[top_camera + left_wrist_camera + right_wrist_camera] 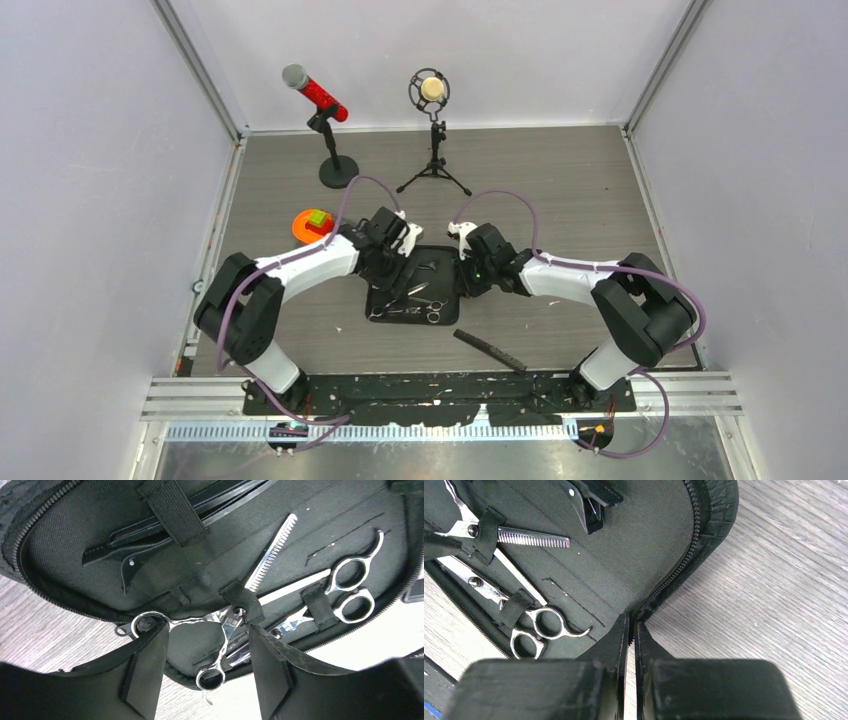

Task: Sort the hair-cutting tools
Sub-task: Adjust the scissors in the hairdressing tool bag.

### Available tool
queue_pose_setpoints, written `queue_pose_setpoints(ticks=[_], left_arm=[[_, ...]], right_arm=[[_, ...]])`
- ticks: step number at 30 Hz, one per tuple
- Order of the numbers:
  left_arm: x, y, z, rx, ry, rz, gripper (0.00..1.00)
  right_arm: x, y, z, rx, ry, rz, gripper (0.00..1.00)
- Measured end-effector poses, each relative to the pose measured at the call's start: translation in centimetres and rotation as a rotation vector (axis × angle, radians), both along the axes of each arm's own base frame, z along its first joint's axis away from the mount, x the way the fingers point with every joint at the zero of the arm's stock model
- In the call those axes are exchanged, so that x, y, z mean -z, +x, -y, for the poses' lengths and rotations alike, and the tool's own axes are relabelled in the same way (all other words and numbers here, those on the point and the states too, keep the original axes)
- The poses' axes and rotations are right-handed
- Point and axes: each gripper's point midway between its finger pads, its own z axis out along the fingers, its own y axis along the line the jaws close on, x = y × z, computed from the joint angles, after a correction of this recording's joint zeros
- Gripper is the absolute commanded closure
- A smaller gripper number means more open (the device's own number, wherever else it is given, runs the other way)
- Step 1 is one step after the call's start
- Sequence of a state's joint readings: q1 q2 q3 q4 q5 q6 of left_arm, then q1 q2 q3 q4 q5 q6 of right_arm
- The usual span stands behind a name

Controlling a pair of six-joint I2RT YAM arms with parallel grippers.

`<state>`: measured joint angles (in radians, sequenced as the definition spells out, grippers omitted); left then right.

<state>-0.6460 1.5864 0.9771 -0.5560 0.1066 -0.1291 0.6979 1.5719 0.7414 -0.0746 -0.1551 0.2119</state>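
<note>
A black zip case (442,262) lies open mid-table. Strapped inside it are toothed thinning scissors (272,550), plain silver scissors (350,587) and black hair clips (145,537). My left gripper (207,667) is open just above the case's near edge. One ring handle (210,678) of the thinning scissors lies between its fingers, untouched. My right gripper (631,630) is shut on the case's zip edge (684,565). The right wrist view also shows the plain scissors (536,627) and a clip (589,500). The black comb (490,350) lies on the table, nearer the arm bases.
A red microphone (315,95) on a round base and a second microphone (432,90) on a tripod stand at the back. An orange dish (302,228) with small blocks sits left of the case. Grey walls close in both sides.
</note>
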Motion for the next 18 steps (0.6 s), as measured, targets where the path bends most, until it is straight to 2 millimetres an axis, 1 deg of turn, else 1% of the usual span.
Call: queue_pose_setpoints(ticks=[2, 5, 7, 10, 13, 15, 18], left_arm=[[0.6, 0.0, -0.1, -0.004, 0.015, -0.016, 0.47], [0.6, 0.1, -0.2, -0.029, 0.015, -0.021, 0.55], [0.7, 0.2, -0.2, -0.055, 0.012, -0.024, 0.64], [1.3, -0.6, -0.3, -0.088, 0.007, -0.057, 0.70], [1.3, -1.0, -0.1, -0.131, -0.016, -0.072, 0.70], [1.2, -1.4, 0.0, -0.160, -0.033, -0.085, 0.66], [1.2, -3.0, 0.0, -0.179, -0.051, -0.122, 0.61]], right_arm=[[0.0, 0.0, 0.0, 0.001, 0.001, 0.000, 0.95], [0.0, 0.0, 0.0, 0.002, 0.004, -0.001, 0.95], [0.1, 0.0, 0.1, 0.005, 0.010, -0.002, 0.95], [0.1, 0.0, 0.1, 0.007, 0.017, -0.001, 0.95], [0.0, 0.1, 0.1, 0.011, 0.023, -0.002, 0.95], [0.0, 0.1, 0.1, 0.014, 0.026, -0.001, 0.95], [-0.1, 0.3, -0.1, 0.017, 0.034, 0.005, 0.95]])
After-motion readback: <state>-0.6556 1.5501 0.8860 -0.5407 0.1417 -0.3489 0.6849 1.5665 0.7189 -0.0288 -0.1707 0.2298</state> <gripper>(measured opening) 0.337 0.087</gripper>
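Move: The half-open left fingers hang over the crossed-handled scissors in the bag. Their near finger ring lies about 4 cm back, 3 cm left and 3 cm below. The second, strapped scissors lie about 3 cm back and 4 cm right, the black clip about 5 cm ahead and 6 cm right. The right hand keeps pinching the bag's right edge; that near finger ring is about 16 cm to its left and 4 cm back. The left hand half-closes while sinking about 1 cm, then draws back 3 cm towards the scissors' near finger ring. ##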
